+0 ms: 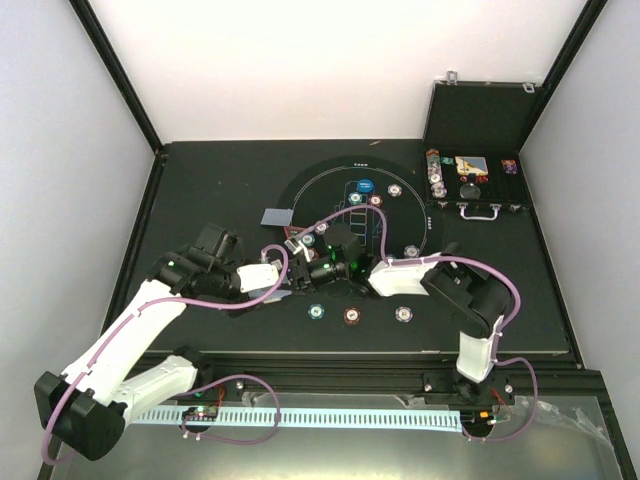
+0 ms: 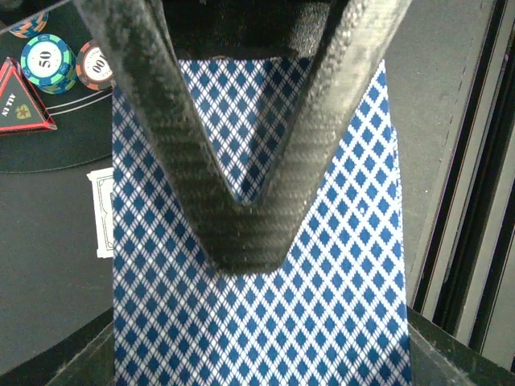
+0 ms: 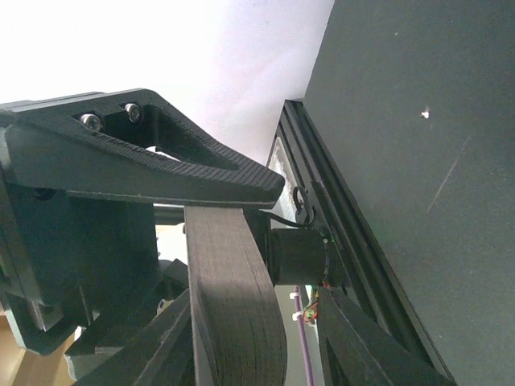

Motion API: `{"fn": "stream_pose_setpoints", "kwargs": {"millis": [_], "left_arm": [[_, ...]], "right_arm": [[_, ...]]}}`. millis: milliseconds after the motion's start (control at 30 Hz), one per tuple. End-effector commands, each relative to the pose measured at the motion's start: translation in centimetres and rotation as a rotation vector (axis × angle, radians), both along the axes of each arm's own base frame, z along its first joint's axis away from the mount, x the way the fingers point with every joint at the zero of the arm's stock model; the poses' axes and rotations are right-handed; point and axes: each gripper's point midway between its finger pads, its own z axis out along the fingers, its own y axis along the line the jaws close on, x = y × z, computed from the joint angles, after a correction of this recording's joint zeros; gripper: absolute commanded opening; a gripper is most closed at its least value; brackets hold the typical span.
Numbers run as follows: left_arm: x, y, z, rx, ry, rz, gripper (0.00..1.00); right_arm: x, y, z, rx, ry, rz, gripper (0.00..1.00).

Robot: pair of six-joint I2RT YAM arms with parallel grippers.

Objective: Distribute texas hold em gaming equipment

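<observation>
My left gripper (image 2: 245, 257) is shut on a deck of playing cards (image 2: 322, 305) with blue diamond backs, one finger on each side. My right gripper (image 3: 256, 299) stands open around that same deck (image 3: 233, 322), seen edge-on, with a gap on its right side. In the top view both grippers meet over the near part of the round mat: left (image 1: 296, 278), right (image 1: 319, 271). A green chip (image 1: 317, 311), a brown-red chip (image 1: 352, 316) and a whitish chip (image 1: 403, 313) lie in a row near me. A red triangle (image 2: 20, 100) lies beside a green chip (image 2: 48, 63).
The round black mat (image 1: 300, 190) holds a blue button (image 1: 366, 186) and more chips. One card (image 1: 275, 216) lies face down at its left edge. An open black case (image 1: 478, 185) with chips stands at the back right. The table's rail (image 3: 322, 209) runs close by.
</observation>
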Motion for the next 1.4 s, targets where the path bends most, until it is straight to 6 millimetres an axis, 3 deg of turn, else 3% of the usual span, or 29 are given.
{"fn": "stream_pose_setpoints", "kwargs": {"millis": [0, 400, 567, 800, 1167, 1367], "left_arm": [[0.4, -0.3, 2.4, -0.04, -0.062, -0.009, 0.07], [0.5, -0.3, 1.8, -0.034, -0.056, -0.008, 0.07], [0.5, -0.3, 1.6, -0.029, -0.053, -0.009, 0.07], [0.6, -0.2, 1.5, -0.025, -0.055, -0.009, 0.07], [0.6, 0.0, 0.9, -0.008, -0.051, -0.009, 0.07], [0.7, 0.0, 0.7, -0.003, -0.048, -0.007, 0.07]], "right_arm": [[0.6, -1.4, -1.3, -0.067, 0.001, -0.038, 0.39], [0.3, -2.2, 1.3, -0.049, -0.048, -0.033, 0.39], [0.0, -2.8, 1.3, -0.082, -0.069, -0.03, 0.32], [-0.4, -3.5, 1.3, -0.113, -0.083, -0.028, 0.3], [0.1, -4.1, 2.3, -0.113, -0.097, -0.038, 0.06], [0.8, -5.1, 3.5, -0.067, -0.072, -0.061, 0.01]]}}
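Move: The card deck is already clamped by its long edges in my left hand, its middle about 2 cm right of and 1 cm above that hand point. My right fingers straddle its free end: the deck's middle is some 2 cm left, 1 cm back and 1 cm below. From my right hand, about 14 cm down, the triangle marker is roughly 10 cm ahead and 1 cm right, the blue card stack 15 cm ahead and 4 cm left, the green chip stack 9 cm back and 6 cm right. I draw my right hand back to the right along the deck, about 4 cm towards its free end, rising some 2 cm, most of that late. The fingers stay part open at first, then close until nearly shut on the end of the top card, the upper fingertip still over its back. My left hand holds the deck in place. ##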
